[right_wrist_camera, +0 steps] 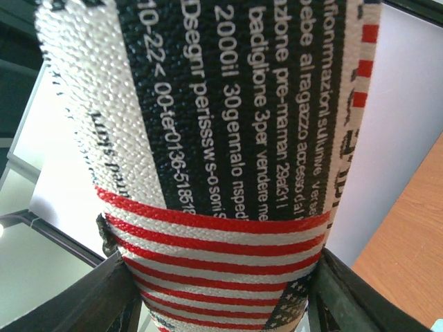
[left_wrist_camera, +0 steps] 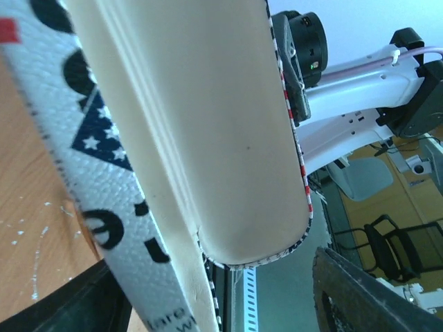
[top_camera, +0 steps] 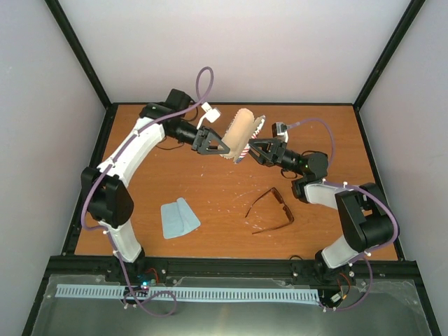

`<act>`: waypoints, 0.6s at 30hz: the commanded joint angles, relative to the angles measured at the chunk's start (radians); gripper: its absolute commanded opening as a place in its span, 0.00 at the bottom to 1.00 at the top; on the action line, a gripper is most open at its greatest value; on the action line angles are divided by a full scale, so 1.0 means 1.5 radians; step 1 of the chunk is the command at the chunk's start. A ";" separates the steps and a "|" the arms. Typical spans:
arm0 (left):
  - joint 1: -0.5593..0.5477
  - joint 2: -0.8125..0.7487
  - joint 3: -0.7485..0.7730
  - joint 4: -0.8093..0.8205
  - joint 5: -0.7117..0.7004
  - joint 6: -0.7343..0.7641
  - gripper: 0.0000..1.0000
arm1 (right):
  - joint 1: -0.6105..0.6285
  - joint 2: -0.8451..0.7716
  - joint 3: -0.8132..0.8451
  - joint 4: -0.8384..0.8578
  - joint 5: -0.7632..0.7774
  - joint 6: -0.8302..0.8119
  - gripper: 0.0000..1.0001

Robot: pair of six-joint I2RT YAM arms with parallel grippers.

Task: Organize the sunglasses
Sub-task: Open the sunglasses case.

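The sunglasses (top_camera: 273,210), thin reddish-brown frame with dark lenses, lie on the table right of centre, temple arms spread, and no gripper touches them. Both arms meet at the back centre, where the tan case (top_camera: 239,133) hangs in the air. My right gripper (top_camera: 250,149) is shut on its striped end (right_wrist_camera: 221,249), with fingers (right_wrist_camera: 346,297) pressed on both sides. My left gripper (top_camera: 220,147) straddles the case (left_wrist_camera: 208,104) from the other side. One of its fingers (left_wrist_camera: 76,304) lies against the printed flap and the other (left_wrist_camera: 374,297) stands off with a gap.
A light blue cloth (top_camera: 178,218) lies folded on the table left of centre. The wooden table (top_camera: 224,189) is ringed by a black frame with pale walls behind and to both sides.
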 commanded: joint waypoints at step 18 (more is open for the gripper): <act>-0.018 0.013 0.086 -0.026 -0.102 0.017 0.20 | -0.002 -0.037 -0.004 0.002 -0.015 -0.022 0.14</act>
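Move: The left hand, open and pointing right, is at the near end of the sunglasses case; the case's middle is about 4 cm ahead and 4 cm to its right, roughly level. The sunglasses lie some 12 cm back, 14 cm right and 30 cm below; the cloth, 15 cm back, 13 cm left, equally low. From the right hand, already gripping the case, its middle is about 4 cm ahead and 2 cm left, level. The left hand, sinking about 1 cm, closes its fingers on the case's edge; the right raises the case slightly. ##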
